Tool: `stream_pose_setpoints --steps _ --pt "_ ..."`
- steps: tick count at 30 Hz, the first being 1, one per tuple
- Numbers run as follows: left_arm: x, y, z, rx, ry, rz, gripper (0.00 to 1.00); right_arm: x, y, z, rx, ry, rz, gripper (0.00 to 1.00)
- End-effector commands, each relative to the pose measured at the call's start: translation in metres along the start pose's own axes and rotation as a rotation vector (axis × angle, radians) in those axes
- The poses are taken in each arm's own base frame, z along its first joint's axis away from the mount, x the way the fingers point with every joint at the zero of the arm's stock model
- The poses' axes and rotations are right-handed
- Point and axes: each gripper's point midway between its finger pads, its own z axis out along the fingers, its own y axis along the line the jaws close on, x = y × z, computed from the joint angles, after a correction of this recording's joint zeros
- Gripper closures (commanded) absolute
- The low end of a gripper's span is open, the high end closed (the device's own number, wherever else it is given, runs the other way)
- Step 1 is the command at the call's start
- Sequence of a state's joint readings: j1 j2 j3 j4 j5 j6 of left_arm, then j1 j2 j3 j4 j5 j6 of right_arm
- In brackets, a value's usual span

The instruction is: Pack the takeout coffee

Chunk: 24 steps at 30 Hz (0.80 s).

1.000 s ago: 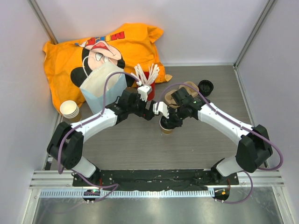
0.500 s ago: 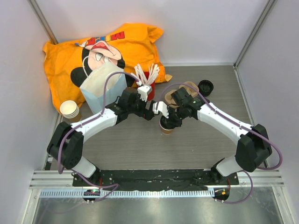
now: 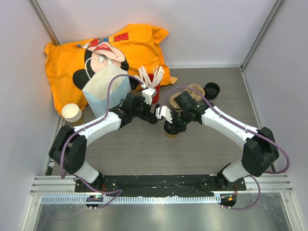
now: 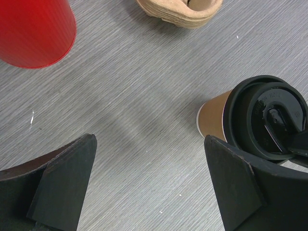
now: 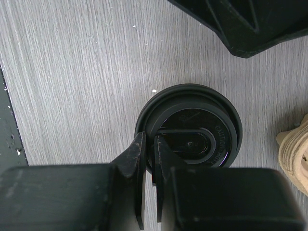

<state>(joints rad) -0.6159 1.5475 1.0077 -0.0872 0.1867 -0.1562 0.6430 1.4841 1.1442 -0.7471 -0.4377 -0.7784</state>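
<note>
The takeout coffee, a brown paper cup with a black lid, stands upright at mid-table. My right gripper is over it, shut on the lid's rim, one finger outside the rim and one inside. The lid fills the middle of the right wrist view. My left gripper hangs just left of the cup, open, with only bare table between its fingers. In the left wrist view the cup is beside the right finger, not between the two.
A red cup of white sticks stands behind the left gripper. A pale paper bag leans on an orange cloth bag. Stacked lidless cups are far left. A cardboard carrier and black lids are at right.
The right gripper and the cup have shifted a little to the left, towards the left gripper. The left arm has stayed put.
</note>
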Motion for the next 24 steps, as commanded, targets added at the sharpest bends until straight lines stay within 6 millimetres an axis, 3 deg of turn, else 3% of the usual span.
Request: stream_pose_setpoints --steps 1,5,9,15,19,24 --pt "-0.011 -0.002 0.002 0.008 -0.033 0.001 0.0 -0.01 -0.011 -0.001 0.043 -0.007 -0.014 0.99" --pt "-0.011 -0.003 0.003 0.009 -0.033 0.001 0.0 -0.01 -0.015 -0.002 0.057 0.002 -0.017 0.95" --pt "-0.01 -0.003 0.004 0.012 -0.03 0.002 0.0 -0.011 -0.018 -0.004 0.079 0.011 -0.017 0.84" --pt "-0.01 -0.004 0.004 0.016 -0.028 0.002 0.0 -0.015 -0.02 -0.01 0.097 0.011 -0.028 0.54" --pt "-0.01 -0.005 0.005 0.025 -0.027 0.002 0.0 -0.022 -0.021 -0.017 0.107 -0.007 -0.035 0.46" --pt "-0.009 -0.006 0.005 0.03 -0.024 0.001 0.0 -0.034 -0.023 -0.028 0.12 -0.029 -0.046 0.43"
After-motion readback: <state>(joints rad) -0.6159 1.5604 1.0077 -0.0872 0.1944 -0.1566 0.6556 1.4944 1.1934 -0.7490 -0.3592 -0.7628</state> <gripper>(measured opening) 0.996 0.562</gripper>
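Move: The black lid, already on the coffee cup, is at the right fingertips, which still grip it near its back edge; its middle is about 3 cm ahead, 1 cm left and 1 cm below. The near pulp cup holder lies some 15 cm ahead and 3 cm right, about 8 cm lower; the red straw cup stands roughly 18 cm ahead and 12 cm left, 5 cm lower. From the waiting left hand the lid is about 6 cm back, 9 cm right and 2 cm below. With its closed fingertips still at the lid, the right hand edges forward about 1.5 cm towards the near pulp cup holder, staying level at first and then lifting about 1 cm near the end. Partway along, the fingers open from nearly shut to a little over half, letting go of their pinch on the lid so that one finger ends over the recessed top and the other outside the rim, while the wrist tips up only some 5 degrees. ##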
